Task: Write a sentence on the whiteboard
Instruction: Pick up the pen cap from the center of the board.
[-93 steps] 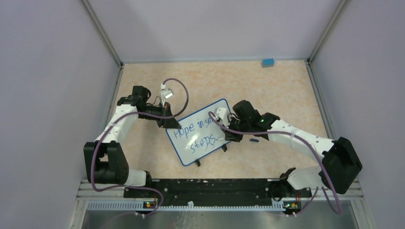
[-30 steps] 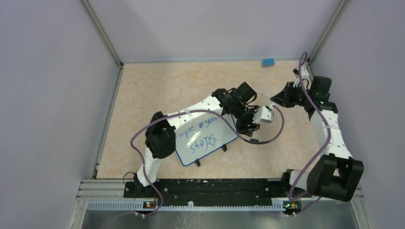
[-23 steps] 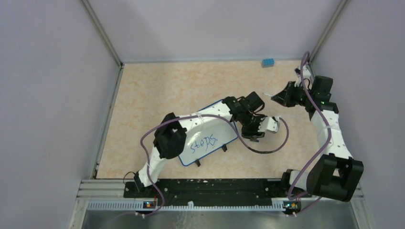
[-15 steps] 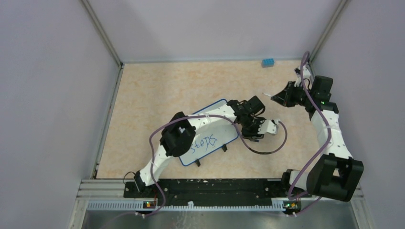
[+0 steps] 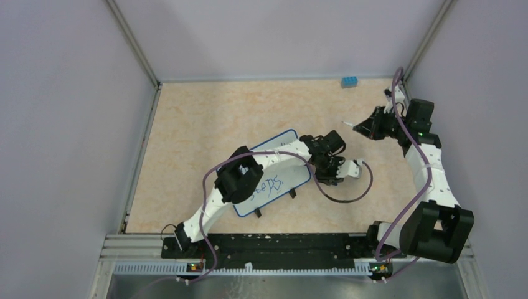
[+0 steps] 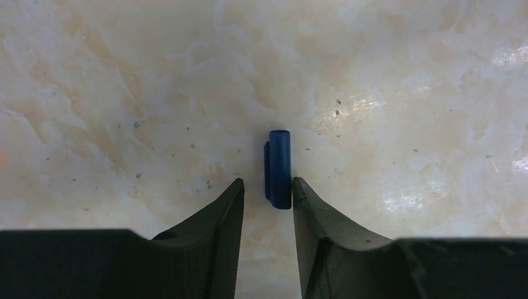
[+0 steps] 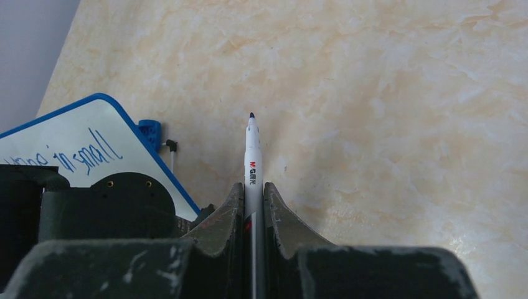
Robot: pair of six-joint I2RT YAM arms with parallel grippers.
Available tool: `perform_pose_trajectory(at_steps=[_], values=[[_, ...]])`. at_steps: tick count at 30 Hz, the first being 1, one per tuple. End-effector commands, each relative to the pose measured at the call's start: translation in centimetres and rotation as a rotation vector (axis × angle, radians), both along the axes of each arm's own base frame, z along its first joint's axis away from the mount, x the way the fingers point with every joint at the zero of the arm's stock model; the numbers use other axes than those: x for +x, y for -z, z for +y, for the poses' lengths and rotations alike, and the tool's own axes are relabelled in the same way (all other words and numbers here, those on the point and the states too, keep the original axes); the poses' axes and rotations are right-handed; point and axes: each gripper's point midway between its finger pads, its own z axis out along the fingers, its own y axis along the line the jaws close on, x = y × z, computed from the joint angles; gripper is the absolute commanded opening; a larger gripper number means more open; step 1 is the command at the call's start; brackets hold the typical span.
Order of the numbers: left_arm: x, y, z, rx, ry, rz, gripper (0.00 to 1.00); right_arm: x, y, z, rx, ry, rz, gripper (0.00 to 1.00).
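Note:
The whiteboard [image 5: 289,140] stands tilted on black feet at mid-table, with my left arm stretched across it. Of the sentence [image 5: 271,185] only part of the lower blue line shows here; "small" [image 7: 94,149] shows in the right wrist view. My left gripper [image 5: 333,179] is down at the table just right of the board. Its jaws [image 6: 268,182] are open and straddle the near end of a dark blue pen cap [image 6: 278,165] lying flat, close against the right finger. My right gripper [image 7: 252,185] is shut on a white marker [image 7: 252,152], uncapped tip forward, held at the back right [image 5: 350,124].
A small blue brick [image 5: 349,81] lies at the far edge by the back wall. The left arm's purple cable [image 5: 352,193] loops over the table right of the board. A small blue piece [image 7: 149,132] sits by the board's rim. Walls close in on three sides.
My left arm has reached further right over the board, covering more of the writing, and its jaws have opened around the cap. The right arm has risen and moved to the back right with the marker.

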Motion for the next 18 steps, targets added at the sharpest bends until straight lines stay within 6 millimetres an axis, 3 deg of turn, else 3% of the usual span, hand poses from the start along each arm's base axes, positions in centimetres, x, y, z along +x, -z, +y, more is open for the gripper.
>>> perform_pose_trajectory(at_steps=[1,11,15,18], values=[[0.0,0.9,-0.2,0.015,-0.013,-0.018,0.4,0.4,-0.9,-0.1,-0.002,-0.014,-0.045,0.0],[-1.5,0.0,0.0,0.03,-0.001,-0.001,0.17,0.3,-0.9,-0.1,-0.008,-0.014,-0.05,0.0],[-1.5,-2.1,-0.1,0.006,-0.051,0.018,0.08,0.1,-1.1,0.1,-0.001,-0.026,-0.056,0.0],[-2.2,-5.2,-0.4,-0.053,-0.069,0.053,0.02,0.0,-1.5,0.4,0.019,-0.041,-0.062,0.0]])
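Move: The pen cap lies almost between the left hand's open fingertips, its middle about 1 cm back, 1 cm right and 1 cm below. At about the same level, the middle of the whiteboard is some 23 cm to the left of that hand and 3 cm ahead, and the nearer black board foot about 14 cm left and 4 cm back. From the right hand, which holds the pen, the cap is roughly 11 cm back, 8 cm left and 19 cm below. The pen cap gets pinched across its sides: the left hand, staying low over the table, eases back about 1 cm to centre its fingers on the cap and closes them until they stop on it. The grip then firms as the hand just begins to rise, the wrist barely turning. ##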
